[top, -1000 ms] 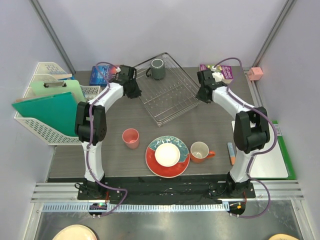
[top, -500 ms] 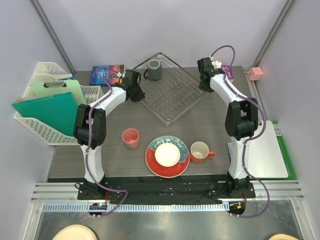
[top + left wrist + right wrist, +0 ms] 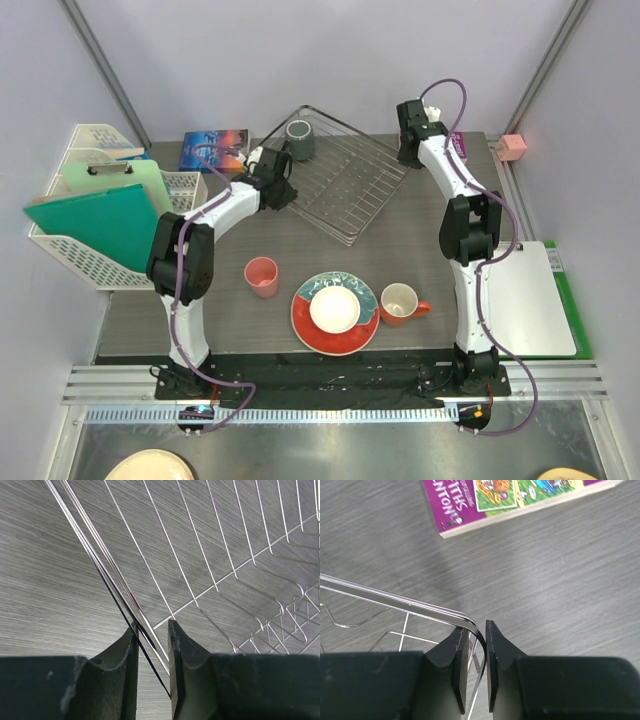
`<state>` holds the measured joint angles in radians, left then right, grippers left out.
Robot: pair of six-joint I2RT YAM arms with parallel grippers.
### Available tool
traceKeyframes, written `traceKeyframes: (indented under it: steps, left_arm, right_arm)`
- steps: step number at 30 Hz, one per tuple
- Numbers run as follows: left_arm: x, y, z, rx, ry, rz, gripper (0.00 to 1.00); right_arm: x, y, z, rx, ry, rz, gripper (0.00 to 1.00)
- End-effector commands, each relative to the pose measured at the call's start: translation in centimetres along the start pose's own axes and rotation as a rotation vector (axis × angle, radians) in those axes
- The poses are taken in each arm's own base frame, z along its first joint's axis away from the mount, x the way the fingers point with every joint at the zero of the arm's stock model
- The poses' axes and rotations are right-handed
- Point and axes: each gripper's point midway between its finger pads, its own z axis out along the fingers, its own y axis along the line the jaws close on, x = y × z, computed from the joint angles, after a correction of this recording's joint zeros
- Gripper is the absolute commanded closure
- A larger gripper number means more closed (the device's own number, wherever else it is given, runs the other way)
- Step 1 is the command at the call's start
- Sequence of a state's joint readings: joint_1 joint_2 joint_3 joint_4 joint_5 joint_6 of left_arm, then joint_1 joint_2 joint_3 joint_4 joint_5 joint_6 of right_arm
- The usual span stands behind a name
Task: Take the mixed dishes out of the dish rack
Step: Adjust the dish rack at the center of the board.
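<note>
The silver wire dish rack (image 3: 345, 185) sits skewed at the back of the table, with a dark grey mug (image 3: 299, 140) in its far left corner. My left gripper (image 3: 283, 190) is shut on the rack's left rim; in the left wrist view the rim wires (image 3: 125, 605) run between its fingers (image 3: 151, 630). Over at the right corner, the right gripper (image 3: 408, 155) is shut on the rim (image 3: 395, 600), the curved bar between its jaws (image 3: 477, 630). Near the front stand a pink cup (image 3: 262, 276), a red and teal plate (image 3: 305, 325) carrying a small bowl (image 3: 334, 309), and an orange mug (image 3: 400, 302).
A white lattice basket (image 3: 90, 255) with green folders fills the left side. A blue book (image 3: 213, 148) lies behind the left arm, a purple book (image 3: 456, 146) (image 3: 520, 500) by the right gripper. A white board (image 3: 535, 300) and a marker (image 3: 462, 305) lie at right.
Both grippers have turned the rack: it has swung counterclockwise, its front corner moving right and the grey mug at the back moving left. The right gripper went farther back, the left one rightward.
</note>
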<state>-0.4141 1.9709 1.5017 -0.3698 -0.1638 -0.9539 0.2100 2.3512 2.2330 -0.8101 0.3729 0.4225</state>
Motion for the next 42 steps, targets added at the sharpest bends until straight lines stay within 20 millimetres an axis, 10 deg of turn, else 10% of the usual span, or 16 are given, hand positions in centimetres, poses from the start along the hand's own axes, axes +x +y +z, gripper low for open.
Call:
traceKeyframes:
  steps: [1,15,30,36,42]
  left_arm:
    - [2.8,-10.7,-6.0,0.406,0.045,0.108,1.00]
    - [7.6,-15.6,-5.7,0.530,0.102,0.018,1.00]
    - [11.7,-19.0,-8.7,0.568,0.044,0.057,1.00]
    - [10.1,-19.1,-10.6,0.580,-0.010,0.089,0.99]
    - [6.8,-18.2,-13.2,0.570,-0.078,0.152,0.45]
  right_arm:
    - [-4.9,8.2,-2.5,-0.327,-0.129,0.127,0.99]
    - [-4.7,12.9,-4.5,-0.567,-0.084,0.131,0.99]
    - [-2.7,12.8,-5.0,-0.597,-0.022,0.077,0.97]
    - [-4.1,11.6,-7.3,-0.582,-0.062,0.083,0.49]
    - [-6.0,9.6,-10.1,-0.555,-0.116,0.117,0.25]
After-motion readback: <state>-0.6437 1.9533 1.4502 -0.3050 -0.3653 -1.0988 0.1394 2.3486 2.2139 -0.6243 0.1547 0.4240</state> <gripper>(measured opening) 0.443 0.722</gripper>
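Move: Both hands already have the dish rack's rim between their fingers: the left at its near-left side, the rack's middle about 12 cm to its right and 6 cm ahead; the right at the far-right corner, the middle some 17 cm to its left and 3 cm back. The grey mug stands 15 cm ahead of the left hand and 3 cm right. The purple-green book lies 8 cm right of the right hand and 5 cm ahead. Rightward, then also back, the left hand draws the near-left rim about 8 cm across and 4 cm towards the base, while the right hand pushes the opposite corner about 5 cm forward, its wrist rolling slightly. At the end the right fingers open wide, letting go of the rim as the hand eases back and up a little; the left fingers loosen with the rails still between them. ##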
